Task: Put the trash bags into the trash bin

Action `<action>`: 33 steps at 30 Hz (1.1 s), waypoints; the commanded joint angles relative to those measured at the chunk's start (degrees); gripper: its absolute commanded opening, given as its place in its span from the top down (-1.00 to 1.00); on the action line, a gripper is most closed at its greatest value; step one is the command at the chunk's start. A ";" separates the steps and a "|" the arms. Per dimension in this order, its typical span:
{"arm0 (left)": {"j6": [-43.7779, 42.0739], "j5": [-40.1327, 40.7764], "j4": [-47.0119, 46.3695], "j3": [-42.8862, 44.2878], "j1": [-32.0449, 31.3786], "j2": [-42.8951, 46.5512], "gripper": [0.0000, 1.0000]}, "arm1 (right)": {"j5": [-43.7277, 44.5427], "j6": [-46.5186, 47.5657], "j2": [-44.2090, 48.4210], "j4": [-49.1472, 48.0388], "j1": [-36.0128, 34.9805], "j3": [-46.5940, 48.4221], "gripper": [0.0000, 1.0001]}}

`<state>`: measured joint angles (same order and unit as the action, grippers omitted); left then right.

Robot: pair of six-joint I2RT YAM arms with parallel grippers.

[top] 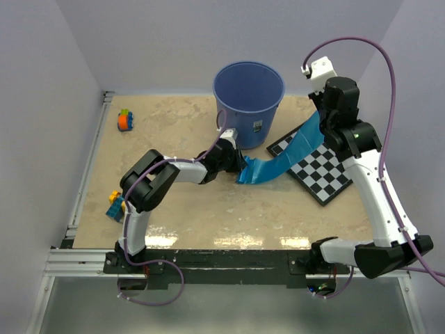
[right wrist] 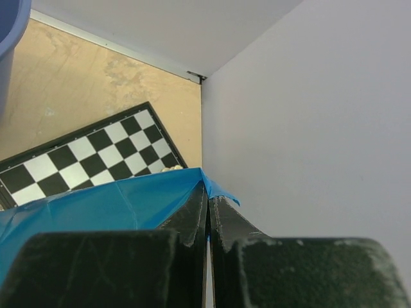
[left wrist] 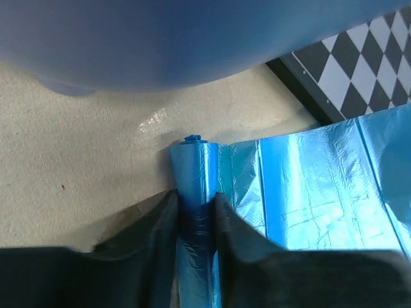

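The trash bin (top: 248, 94) is a round blue bucket standing at the back middle of the table; its wall (left wrist: 160, 45) fills the top of the left wrist view. The trash bags (top: 285, 156) are one bright-blue strip, rolled at one end. Low on the table in front of the bin, my left gripper (top: 240, 165) (left wrist: 194, 196) has its fingers (left wrist: 164, 218) pressed on both sides of the roll (left wrist: 196, 173). The strip climbs rightwards over the chessboard to my raised right gripper (top: 321, 115) (right wrist: 209, 192), shut on the film's corner (right wrist: 96, 205).
A black-and-white chessboard (top: 320, 167) (left wrist: 359, 58) (right wrist: 83, 154) lies right of the bin, under the stretched strip. Toy blocks (top: 115, 203) sit at the back left (top: 125, 120) and near the left arm's elbow. Grey walls close in on three sides.
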<state>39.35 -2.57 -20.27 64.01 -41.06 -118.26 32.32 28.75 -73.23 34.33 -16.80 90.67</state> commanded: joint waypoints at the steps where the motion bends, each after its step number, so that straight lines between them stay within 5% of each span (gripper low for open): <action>1: -4.55 2.39 23.26 -4.94 -1.66 -6.55 0.73 | 2.49 -0.36 3.18 -5.40 0.27 -2.42 1.00; 4: -6.56 3.78 22.65 -5.73 -1.48 -3.66 1.00 | 2.58 -0.80 4.06 -6.11 0.27 -5.06 1.00; 8: -12.53 0.22 21.24 -8.80 -0.08 5.90 1.00 | -1.09 -4.75 6.17 -3.49 0.27 -9.01 0.97; 12: -19.91 -9.71 15.09 -13.11 4.48 19.44 1.00 | -23.19 -8.88 12.74 4.69 0.27 -18.48 0.09; 15: -27.64 -16.49 17.61 -11.29 7.74 26.74 1.00 | -38.51 -9.33 19.43 -0.11 0.27 -22.38 -0.69; 16: -30.54 -18.33 19.29 -9.53 8.70 28.50 1.00 | -41.43 -9.68 19.70 -2.57 0.27 -21.86 -0.80; 23: -50.40 -25.81 33.62 3.82 11.79 39.14 1.00 | -61.29 -9.86 7.33 -13.21 0.19 -11.14 -0.95; 29: -63.94 -24.24 41.52 15.08 11.97 43.28 1.00 | -69.48 -13.54 0.03 -30.61 -1.30 -11.84 -0.96; 33: -70.45 -22.66 49.69 21.93 11.97 43.29 1.00 | -75.10 -10.75 -6.29 -34.06 -5.34 -5.97 -0.95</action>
<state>-19.88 -25.32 19.66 80.14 -29.56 -75.48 -33.04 17.21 -75.81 9.93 -18.61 78.83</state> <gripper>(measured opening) 0.126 0.982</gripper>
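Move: Between the left hand's partly closed fingers lies the trash bag roll, practically at the hand point. The trash bin's middle is about 14 cm ahead and 11 cm up, its rim reaching over towards the hand; the chessboard's is some 26 cm to the right and 3 cm farther out, 1 cm lower. From the right hand, which still holds the strip's free end high up, the roll is about 25 cm to the left, level in reach, and 38 cm below. Tightening its fingers on the trash bag roll, the left hand draws back and left from under the bin's rim, then lifts the roll about 33 cm, fingertips swinging up some 50 degrees and turning clockwise. The right hand opens wide and lets go of the strip's free end, dipping about 10 cm and back; it then rises again and sweeps some 22 cm left towards the bin and the raised roll, turning counter-clockwise about 60 degrees. ##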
